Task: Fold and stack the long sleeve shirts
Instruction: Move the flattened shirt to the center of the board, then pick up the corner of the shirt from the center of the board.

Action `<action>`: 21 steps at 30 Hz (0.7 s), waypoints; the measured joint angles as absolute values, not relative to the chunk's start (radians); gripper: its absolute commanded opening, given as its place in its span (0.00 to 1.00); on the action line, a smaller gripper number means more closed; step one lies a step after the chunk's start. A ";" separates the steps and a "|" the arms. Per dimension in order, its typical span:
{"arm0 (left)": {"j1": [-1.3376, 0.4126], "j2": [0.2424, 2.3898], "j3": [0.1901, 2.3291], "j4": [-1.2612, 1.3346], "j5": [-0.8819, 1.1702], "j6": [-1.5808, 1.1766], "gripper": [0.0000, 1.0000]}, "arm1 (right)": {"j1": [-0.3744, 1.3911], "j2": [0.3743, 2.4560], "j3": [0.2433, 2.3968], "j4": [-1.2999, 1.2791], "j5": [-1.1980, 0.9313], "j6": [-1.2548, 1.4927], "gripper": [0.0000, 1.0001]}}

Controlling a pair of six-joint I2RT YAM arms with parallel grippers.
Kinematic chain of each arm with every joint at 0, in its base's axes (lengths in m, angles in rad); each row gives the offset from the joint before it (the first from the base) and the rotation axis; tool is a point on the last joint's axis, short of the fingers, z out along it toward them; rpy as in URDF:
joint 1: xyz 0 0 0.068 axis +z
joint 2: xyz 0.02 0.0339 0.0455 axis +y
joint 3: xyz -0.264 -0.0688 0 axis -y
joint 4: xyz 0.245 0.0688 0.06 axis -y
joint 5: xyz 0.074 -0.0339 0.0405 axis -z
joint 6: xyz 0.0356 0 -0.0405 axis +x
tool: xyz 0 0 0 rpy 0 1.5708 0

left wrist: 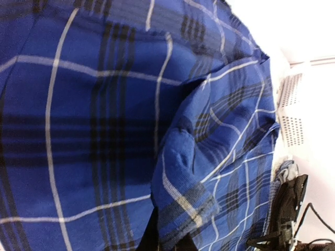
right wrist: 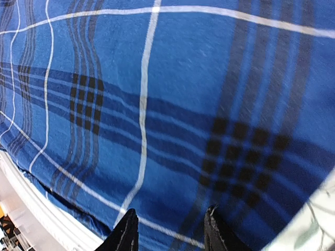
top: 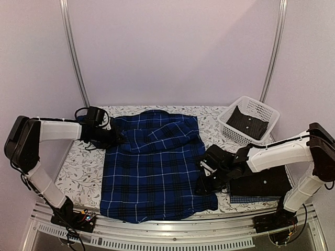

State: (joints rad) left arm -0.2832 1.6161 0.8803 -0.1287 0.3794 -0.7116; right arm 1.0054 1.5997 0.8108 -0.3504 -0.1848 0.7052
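The dark blue plaid shirt (top: 152, 167) lies spread flat across the middle of the table. My left gripper (top: 118, 138) is at its left edge near the shoulder, shut on a bunched fold of plaid cloth (left wrist: 183, 204). Over the shirt's lower right edge, my right gripper (top: 205, 180) stands open, its two fingertips (right wrist: 127, 230) apart just above the plaid cloth (right wrist: 172, 130) with nothing pinched. A folded black shirt (top: 261, 183) rests on a fine blue check shirt (top: 254, 199) at the front right. Another dark shirt with white buttons (top: 248, 123) lies in the basket.
A white lattice basket (top: 260, 109) stands at the back right; its wall (left wrist: 292, 104) shows in the left wrist view. The table's patterned cover (top: 78, 172) is bare left of the shirt. The metal front rail (top: 167, 227) runs along the near edge.
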 measured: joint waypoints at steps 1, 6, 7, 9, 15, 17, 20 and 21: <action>-0.283 1.627 0.926 -0.138 0.381 -0.703 0.00 | 1.009 1.578 0.811 -0.379 -0.173 0.715 0.43; -0.284 1.680 1.126 -0.155 0.412 -0.657 0.00 | 1.049 1.444 0.805 -0.465 -0.125 0.796 0.42; -0.285 1.691 1.154 -0.155 0.419 -0.651 0.00 | 1.063 1.413 0.797 -0.477 -0.112 0.823 0.41; -0.287 1.708 1.203 -0.157 0.435 -0.637 0.00 | 1.089 1.371 0.776 -0.499 -0.096 0.873 0.41; -0.308 1.760 1.315 -0.163 0.483 -0.613 0.00 | 1.170 1.337 0.718 -0.577 -0.055 1.015 0.39; -0.319 1.774 1.347 -0.163 0.491 -0.610 0.00 | 1.185 1.336 0.707 -0.599 -0.043 1.053 0.38; -0.336 1.788 1.395 -0.163 0.501 -0.609 0.00 | 1.193 1.322 0.678 -0.606 -0.014 1.103 0.38; -0.339 1.790 1.406 -0.162 0.505 -0.609 0.00 | 1.193 1.308 0.658 -0.600 -0.008 1.116 0.38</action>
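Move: The left hand holds a bunch of the blue plaid shirt some 7 cm above the board; the shirt's far edge has its middle about 15 cm ahead of that hand and 9 cm to its right, and the left sleeve lies roughly 17 cm to its left and 7 cm farther out. For the open right hand, the shirt's near right corner is about 7 cm back, 6 cm to the right and 2 cm below; the stack of folded shirts is centred around 24 cm to its right and 5 cm ahead. The left hand keeps its pinch on the bunched cloth and hoists it up about 14 cm, forward about 9 cm and to the right, quick at first and then easing, while the fingers tip up some 20 degrees towards pointing forward and swing a little clockwise. Meanwhile the right hand, fingers still partly open, hops up off the hem area by about 4 cm, then travels right and back and sinks to the shirt's near right corner, roughly 9 cm from its start, turning about 15 degrees clockwise without closing. ##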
